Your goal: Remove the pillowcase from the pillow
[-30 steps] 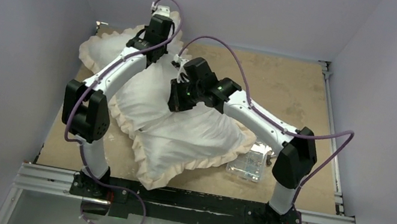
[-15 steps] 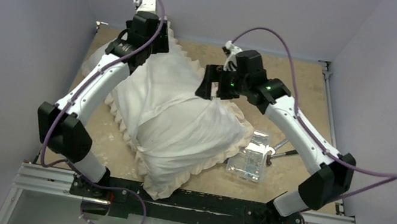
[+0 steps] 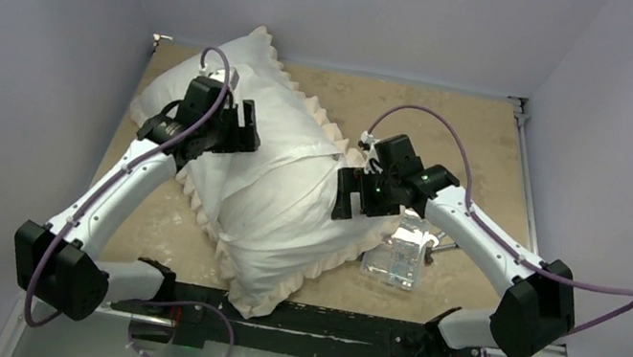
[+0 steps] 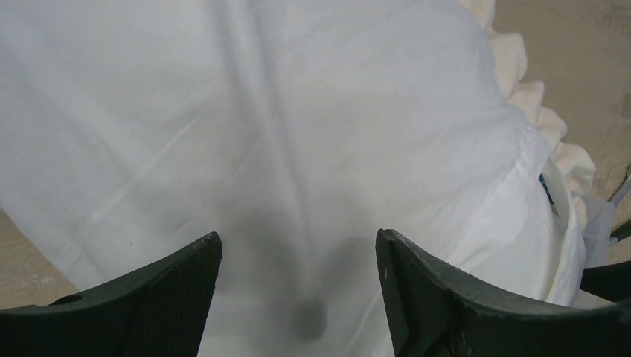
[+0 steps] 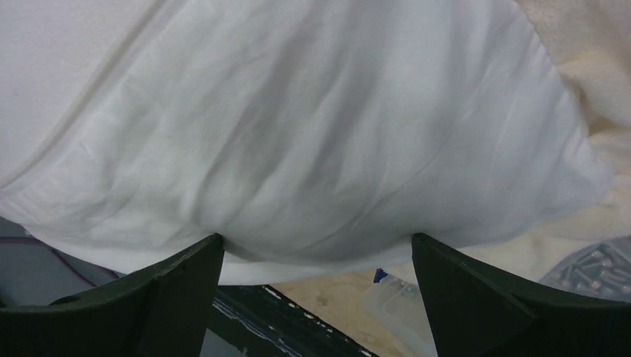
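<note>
The pillowcase (image 3: 291,194) lies diagonally across the table, white back up, its cream frill (image 3: 296,277) running round the edge. A hem (image 3: 322,153) crosses its middle. The pillow fills it from inside, and I cannot tell its fabric from the case's. My left gripper (image 3: 247,133) hangs open just over the far left part, with only white cloth (image 4: 298,149) below its spread fingers (image 4: 171,297). My right gripper (image 3: 345,205) stands open at the case's right side. A white bulge (image 5: 312,134) sits just beyond its fingertips (image 5: 186,290), with nothing between them.
A clear plastic box (image 3: 397,255) sits on the table right beside the pillowcase, under my right arm; it also shows in the right wrist view (image 5: 595,271). Grey walls close in on three sides. A metal rail (image 3: 318,322) runs along the near edge.
Both grippers were shut on the fabric and have opened. The left one moved from the far corner toward the near side, over the cloth. The right one came down to the right side. The case now reaches further toward the near edge.
</note>
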Motion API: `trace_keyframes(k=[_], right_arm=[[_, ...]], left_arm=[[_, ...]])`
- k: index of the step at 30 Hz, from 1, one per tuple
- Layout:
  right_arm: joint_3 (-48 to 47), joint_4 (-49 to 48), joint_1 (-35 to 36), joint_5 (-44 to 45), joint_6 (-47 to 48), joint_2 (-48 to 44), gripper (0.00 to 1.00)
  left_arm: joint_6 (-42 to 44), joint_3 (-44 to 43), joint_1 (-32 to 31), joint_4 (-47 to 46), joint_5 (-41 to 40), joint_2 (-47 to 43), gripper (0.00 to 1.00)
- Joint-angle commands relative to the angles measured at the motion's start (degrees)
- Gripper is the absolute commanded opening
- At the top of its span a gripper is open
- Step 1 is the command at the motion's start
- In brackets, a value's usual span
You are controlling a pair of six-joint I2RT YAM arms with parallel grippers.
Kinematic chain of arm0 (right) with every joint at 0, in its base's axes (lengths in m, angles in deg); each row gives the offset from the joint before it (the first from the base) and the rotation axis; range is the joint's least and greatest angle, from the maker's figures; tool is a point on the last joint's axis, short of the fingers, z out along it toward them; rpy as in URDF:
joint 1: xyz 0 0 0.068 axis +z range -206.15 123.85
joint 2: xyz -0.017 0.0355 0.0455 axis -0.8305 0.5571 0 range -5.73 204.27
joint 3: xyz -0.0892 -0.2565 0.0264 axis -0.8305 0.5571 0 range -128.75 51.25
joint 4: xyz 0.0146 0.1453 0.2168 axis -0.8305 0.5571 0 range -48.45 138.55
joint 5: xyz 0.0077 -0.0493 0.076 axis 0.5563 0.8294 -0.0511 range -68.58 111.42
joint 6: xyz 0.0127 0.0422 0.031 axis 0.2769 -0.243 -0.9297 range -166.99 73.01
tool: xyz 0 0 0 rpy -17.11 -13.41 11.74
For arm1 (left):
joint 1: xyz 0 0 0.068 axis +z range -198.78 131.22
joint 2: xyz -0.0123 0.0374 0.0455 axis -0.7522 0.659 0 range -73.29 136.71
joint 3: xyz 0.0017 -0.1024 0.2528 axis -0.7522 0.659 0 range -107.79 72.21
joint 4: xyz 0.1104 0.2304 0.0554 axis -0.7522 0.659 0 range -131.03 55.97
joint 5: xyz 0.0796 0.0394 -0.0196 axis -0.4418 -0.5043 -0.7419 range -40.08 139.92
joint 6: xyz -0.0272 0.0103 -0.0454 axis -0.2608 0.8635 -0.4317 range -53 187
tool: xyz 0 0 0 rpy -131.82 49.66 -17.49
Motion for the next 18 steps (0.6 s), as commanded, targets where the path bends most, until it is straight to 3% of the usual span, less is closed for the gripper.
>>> trace_keyframes(k=[1,5,9,14,18], right_arm=[[2.47,-6.93,0.26,-5.28,-0.64,1.24,0.99],[-0.58,-12.0,0.59,-5.68,-0.87,7.11,0.98],[-9.5,-13.9,1.45,-6.4,-0.23,15.98,0.96],[-19.71,-12.9,2.37,-5.26,0.75,24.12,0.94],[-24.98,-8.4,2.32,-1.8,1.09,24.24,0.95]], left_arm=[[-2.42,2.36,-0.17,0.18,3.64,-4.93,0.75],[-2.02,3.1,-0.17,1.57,3.44,-7.22,0.75],[-0.78,3.17,-0.17,3.55,1.15,-9.5,0.75],[-0.31,2.67,-0.17,4.82,-0.01,-11.12,0.75],[-0.34,2.23,-0.17,5.35,0.51,-10.85,0.75]])
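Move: The pillow in its pale, inside-out case lies right under both of my open hands. Its middle is about 21 cm to my right hand's left, 4 cm farther out and some 5 cm lower. The pillow's right corner is about 8 cm right and 2 cm back from that hand; the clear box is 8 cm right, 7 cm back and some 13 cm down. From my left hand, the pillow's middle is about 4 cm back, 5 cm right and 11 cm below. I sink my right hand's wide-open fingers into the case beside the pillow's right corner, about 4 cm down, and drive them left and forward some 11 cm, shoving the cloth towards the pillow's middle. Meanwhile my left hand, still open, eases back about 4 cm and rises 2 cm above the cloth. ##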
